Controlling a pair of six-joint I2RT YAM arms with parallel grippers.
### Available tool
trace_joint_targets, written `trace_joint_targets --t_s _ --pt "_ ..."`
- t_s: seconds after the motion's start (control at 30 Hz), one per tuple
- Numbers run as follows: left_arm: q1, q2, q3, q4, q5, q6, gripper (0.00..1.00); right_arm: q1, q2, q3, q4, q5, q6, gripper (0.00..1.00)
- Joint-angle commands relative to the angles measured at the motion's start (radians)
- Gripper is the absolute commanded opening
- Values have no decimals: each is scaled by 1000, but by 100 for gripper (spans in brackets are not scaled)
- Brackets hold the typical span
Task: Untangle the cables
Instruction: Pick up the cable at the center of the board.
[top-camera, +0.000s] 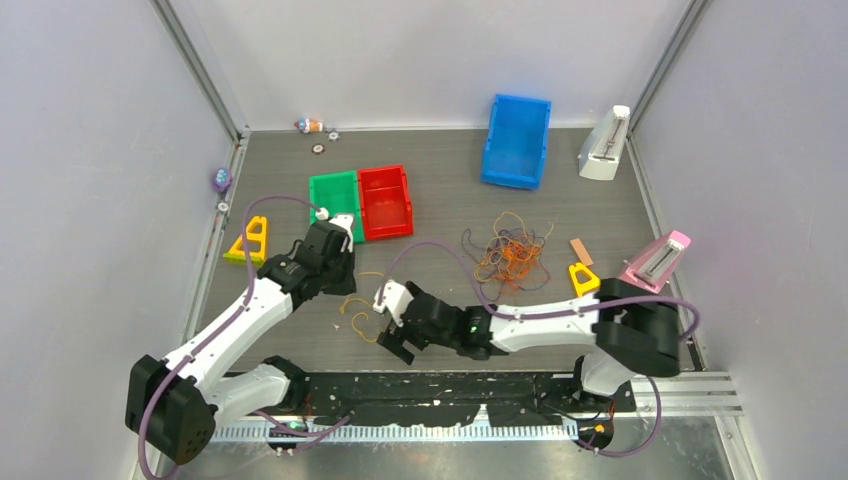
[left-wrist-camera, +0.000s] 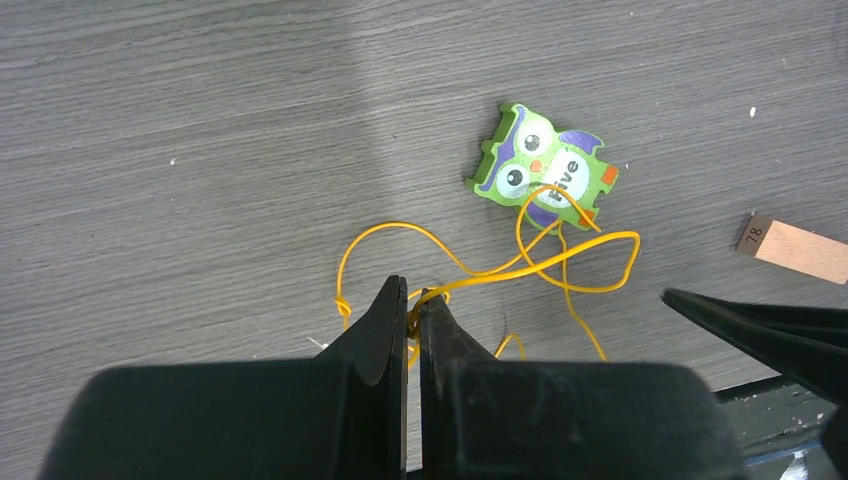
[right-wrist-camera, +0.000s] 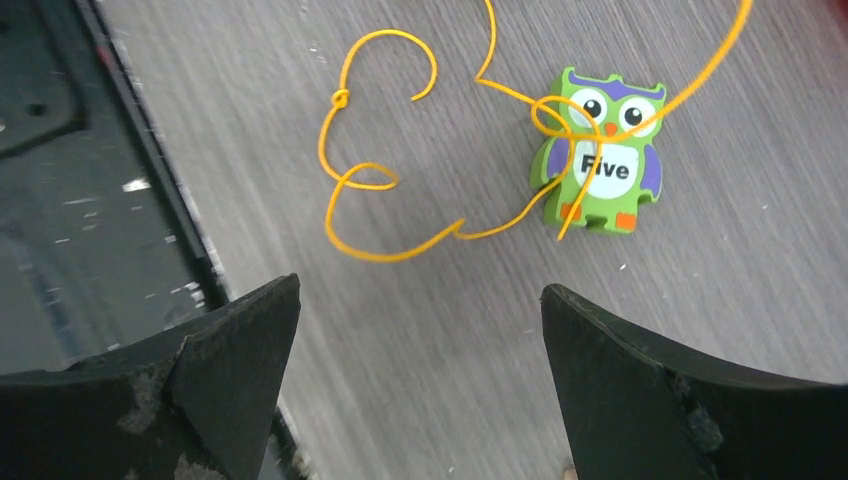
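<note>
A tangle of orange, red and dark cables (top-camera: 510, 250) lies right of the table's middle. A separate yellow-orange cable (left-wrist-camera: 385, 227) sprawls in loops on the grey table near the front, with a knot (right-wrist-camera: 340, 99) in it and one loop lying over a green owl piece (left-wrist-camera: 545, 170) marked "Five" (right-wrist-camera: 600, 160). My left gripper (left-wrist-camera: 413, 300) is shut on this yellow cable, pinching a strand at its fingertips. Just short of the cable's loops my right gripper (right-wrist-camera: 420, 300) hangs open over bare table, holding nothing. In the top view both grippers meet near the yellow cable (top-camera: 352, 303).
Green bin (top-camera: 335, 195) and red bin (top-camera: 385, 200) stand behind the left gripper, a blue bin (top-camera: 517, 140) at the back. Yellow triangles (top-camera: 250, 240) (top-camera: 583, 278), a wooden block (left-wrist-camera: 795, 250), a pink-topped stand (top-camera: 655, 260) and a white stand (top-camera: 605, 145) lie around.
</note>
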Motion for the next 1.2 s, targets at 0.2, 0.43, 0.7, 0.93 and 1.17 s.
trace_joint_targets --t_s 0.2,0.43,0.7,0.93,1.17 --pt "15 -6 5 40 -16 -23 0 42 214 203 27 258 -156 99" --pt "37 4 -18 81 15 -39 0 42 280 290 69 316 -158 25" --pt "55 6 47 95 33 -64 0 -73 218 328 80 189 -28 5" --pt "55 48 199 101 22 -93 0 -206 165 390 45 33 85 5" --pt "59 140 416 69 4 -80 0 -320 181 573 -67 -68 104 5"
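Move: The right hand, open, has the yellow cable's loose stretch beside the owl block about 4 cm ahead, 4 cm to its left and 3 cm below. The owl block is some 7 cm ahead and 2 cm left, and the cable's small knot about 2 cm ahead and 11 cm left. From the left hand, already pinching the yellow cable, that loose stretch lies roughly 6 cm back, 7 cm right and 6 cm below. Forward and left, dipping about 2 cm, the right hand reaches into the loose yellow cable beside the owl block and shuts its fingers on a strand. Then it carries the strand forward and up, ending some 16 cm ahead of its start and swinging about 20 degrees clockwise, in close beside the left gripper. Keeping its own pinch, the left hand stays almost still, then late on rises about 10 cm and forward. ##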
